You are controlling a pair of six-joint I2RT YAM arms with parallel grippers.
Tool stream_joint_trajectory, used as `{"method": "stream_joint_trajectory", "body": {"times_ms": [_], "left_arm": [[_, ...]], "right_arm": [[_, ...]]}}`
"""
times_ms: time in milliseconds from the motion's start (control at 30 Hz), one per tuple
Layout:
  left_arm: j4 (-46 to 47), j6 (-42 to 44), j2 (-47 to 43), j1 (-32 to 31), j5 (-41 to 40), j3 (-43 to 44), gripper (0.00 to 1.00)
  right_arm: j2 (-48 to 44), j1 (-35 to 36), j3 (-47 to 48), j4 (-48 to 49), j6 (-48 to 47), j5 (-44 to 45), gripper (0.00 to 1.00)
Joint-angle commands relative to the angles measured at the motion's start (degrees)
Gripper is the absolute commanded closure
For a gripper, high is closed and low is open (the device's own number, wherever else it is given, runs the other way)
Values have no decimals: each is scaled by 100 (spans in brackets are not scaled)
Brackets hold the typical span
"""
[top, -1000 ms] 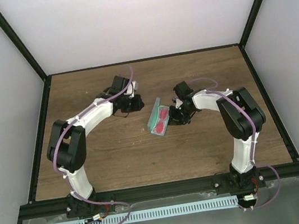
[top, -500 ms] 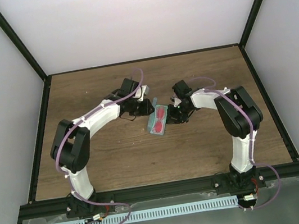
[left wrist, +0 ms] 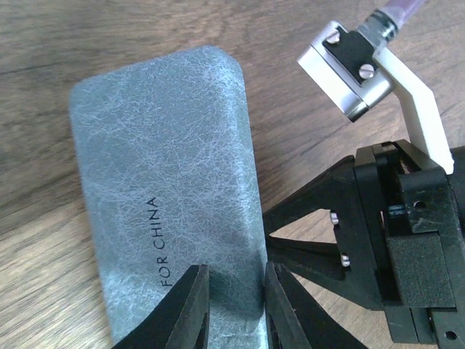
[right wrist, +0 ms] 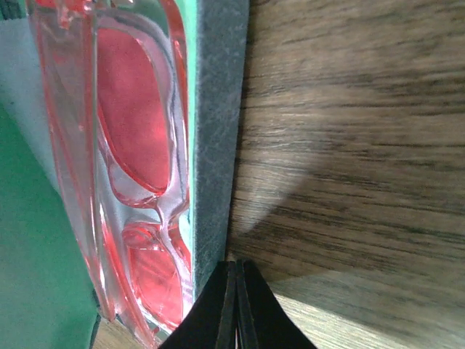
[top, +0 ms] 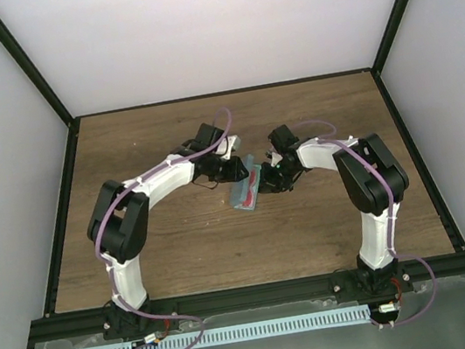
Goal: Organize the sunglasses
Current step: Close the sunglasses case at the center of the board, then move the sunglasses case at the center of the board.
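Observation:
The red translucent sunglasses (right wrist: 134,131) lie inside the blue-grey case (top: 244,192) with green lining, at the table's middle. From above, only a red sliver shows under the lid, which stands tilted over them. My left gripper (top: 239,170) is at the case's far-left side. In the left wrist view its jaws (left wrist: 235,270) are slightly open against the lid's textured outer face (left wrist: 160,182), holding nothing. My right gripper (right wrist: 234,267) is shut and empty. Its tips rest on the wood against the case's outer wall (right wrist: 216,109), on the case's right side in the top view (top: 267,184).
The brown wooden table (top: 182,244) is bounded by a black frame and white walls. The right gripper's body (left wrist: 392,240) sits close beside the case in the left wrist view. The two arms nearly meet over the case.
My left gripper has moved right to the case, and the lid has swung up and over the sunglasses, hiding most of them from above. My right gripper has stayed against the case.

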Motion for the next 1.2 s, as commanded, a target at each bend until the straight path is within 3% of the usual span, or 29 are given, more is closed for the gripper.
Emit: {"method": "stream_joint_trajectory", "body": {"times_ms": [0,233,300,367,467,567,833,1167], "left_arm": [[-127,58,404,-250,277,-11,79],[-128,31,554,-294,193,20,78],[-154,60,439,-285,-96,59,74],[-219,117,276,-280,-446,165,61],[-390,221,153,-283,-884,471,24],[-502,275,179,-293,-1254,706,1],[-619,294,764,-457,-1905,1155,0],[-927,393,1419,-1017,-2378,1440,0]], "right_arm": [[403,60,-35,-64,54,232,99],[350,60,20,-234,-20,342,99],[227,62,24,-344,-65,470,99],[26,60,24,-456,-121,634,98],[-316,42,73,-698,-214,939,95],[-695,11,153,-974,-289,1234,89],[-1396,-241,197,-1564,-480,1781,63],[-1932,-663,-243,-1608,-796,1695,50]]}}
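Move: The left fingertips are at the half-raised lid of the sunglasses case. The case's middle lies about 1 cm back, 2 cm to the right and 7 cm below that hand, and the red sunglasses sit in the base at practically the same spot. From the right hand, whose shut fingers stand low at the case's right side, the case's middle is some 2 cm ahead and 4 cm to the left, about level. Down about 3 cm, and slightly back and right, the left fingers press the lid over against the case held by the right fingers. The left hand then opens wide while lifting forward, tilts to point more steeply down, and sinks some 6 cm, coming slightly back and right, to straddle the closed case. Meanwhile the right hand comes free, moving about 9 cm right and rising while half opening. ##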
